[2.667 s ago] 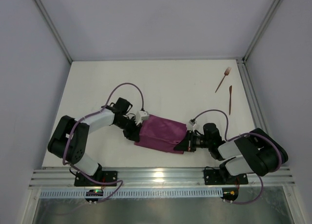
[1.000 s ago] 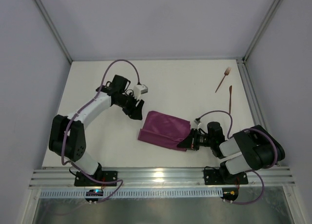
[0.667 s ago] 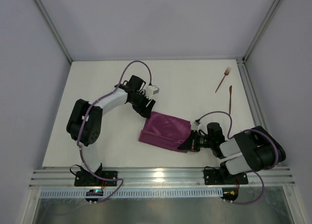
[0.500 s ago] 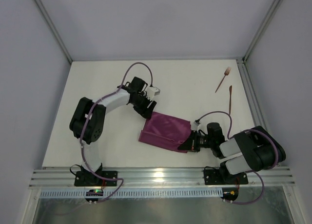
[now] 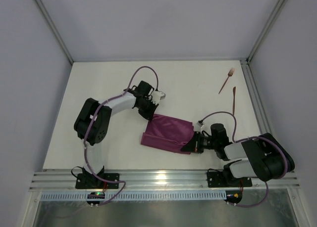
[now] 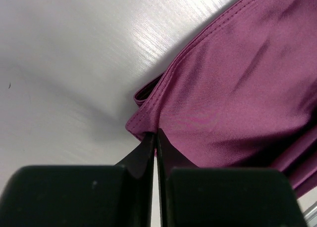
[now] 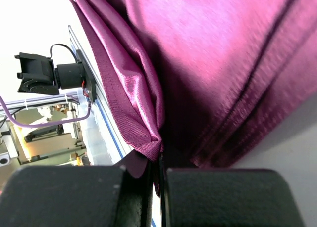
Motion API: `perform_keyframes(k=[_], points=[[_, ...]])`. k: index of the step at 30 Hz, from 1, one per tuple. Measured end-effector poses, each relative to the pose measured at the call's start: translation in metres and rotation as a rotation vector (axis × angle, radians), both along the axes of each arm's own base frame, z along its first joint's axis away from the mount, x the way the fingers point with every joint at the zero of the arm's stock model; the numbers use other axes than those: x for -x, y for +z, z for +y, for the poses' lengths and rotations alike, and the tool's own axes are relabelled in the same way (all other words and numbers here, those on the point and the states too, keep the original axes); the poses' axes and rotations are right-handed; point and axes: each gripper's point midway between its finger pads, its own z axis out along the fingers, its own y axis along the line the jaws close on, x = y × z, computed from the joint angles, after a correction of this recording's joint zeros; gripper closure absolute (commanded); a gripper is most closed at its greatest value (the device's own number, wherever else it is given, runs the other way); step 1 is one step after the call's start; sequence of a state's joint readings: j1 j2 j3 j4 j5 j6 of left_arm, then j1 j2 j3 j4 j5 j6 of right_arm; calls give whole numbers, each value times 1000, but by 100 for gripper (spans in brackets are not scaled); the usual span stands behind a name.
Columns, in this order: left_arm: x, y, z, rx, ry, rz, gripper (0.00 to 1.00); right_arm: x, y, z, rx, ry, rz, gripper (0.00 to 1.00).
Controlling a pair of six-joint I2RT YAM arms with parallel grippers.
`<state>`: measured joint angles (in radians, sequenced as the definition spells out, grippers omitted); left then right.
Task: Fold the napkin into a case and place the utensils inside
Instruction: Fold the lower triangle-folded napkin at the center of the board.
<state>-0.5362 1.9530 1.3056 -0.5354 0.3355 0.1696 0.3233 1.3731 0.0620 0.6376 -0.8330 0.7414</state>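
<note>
The plum-purple napkin (image 5: 166, 133) lies folded into a slanted rectangle at mid-table. My left gripper (image 5: 151, 115) sits at its far left corner, and in the left wrist view it (image 6: 156, 134) is shut on the hemmed corner of the napkin (image 6: 233, 88). At the near right corner my right gripper (image 5: 190, 144) is low on the table. The right wrist view shows this gripper (image 7: 161, 158) shut on a bunched edge of the napkin (image 7: 208, 64). Of the utensils, the fork (image 5: 227, 80) and knife (image 5: 234, 101) lie at the far right, away from both grippers.
An aluminium rail (image 5: 158, 180) runs along the near edge, where both arm bases are bolted. A metal frame strip (image 5: 253, 101) borders the table's right side, just beyond the utensils. Grey walls enclose the table on three sides.
My left arm has moved from the napkin's near left part to its far left corner, and its jaws have shut there. The right gripper has kept its hold and place.
</note>
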Motion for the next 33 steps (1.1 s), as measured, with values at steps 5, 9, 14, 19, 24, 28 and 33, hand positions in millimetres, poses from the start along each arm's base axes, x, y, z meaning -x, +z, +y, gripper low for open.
perform_keyframes(k=[5,9,14,19,24,28,33], points=[[3,0,6,-16,-5,-24,100,-8,9,2,-11,0,-30,97],[9,-1,16,-38,-8,-41,100,-15,13,-1,-21,-21,-33,97],[14,-1,23,-58,-18,-57,100,-25,12,-3,-30,-47,-15,97],[15,-1,26,-62,-27,-70,100,-36,13,-4,-32,-60,-6,97],[15,-1,26,-64,-40,-78,100,-49,20,0,-36,-56,-26,97],[15,-1,25,-67,-46,-81,100,-60,25,1,-31,-50,-47,97],[15,-1,26,-69,-50,-88,100,-64,16,2,-14,-46,-18,97]])
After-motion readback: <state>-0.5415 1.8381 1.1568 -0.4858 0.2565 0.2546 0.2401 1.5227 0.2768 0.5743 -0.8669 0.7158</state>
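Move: Both hands already grip the folded napkin: the left pinches its far-left corner, the right the right end of the lower flap. From the right hand, the napkin's far-right corner lies about 12 cm ahead and 1 cm right; the flap's left end is some 23 cm left and 5 cm ahead. From the left hand, that flap end is about 9 cm back and 3 cm left, the far-right corner 20 cm right and 2 cm back. With its closed fingers still pointing left and slightly down, the right hand carries the gripped right end of the lower flap about 6 cm forward towards the napkin's far-right corner, rising a couple of centimetres on the way and easing down a little at the end. The left hand keeps its pinch on the far-left corner and, in the first half only, draws it low over the table some 3 cm to the left and slightly back, then holds it there while the right hand goes on. ##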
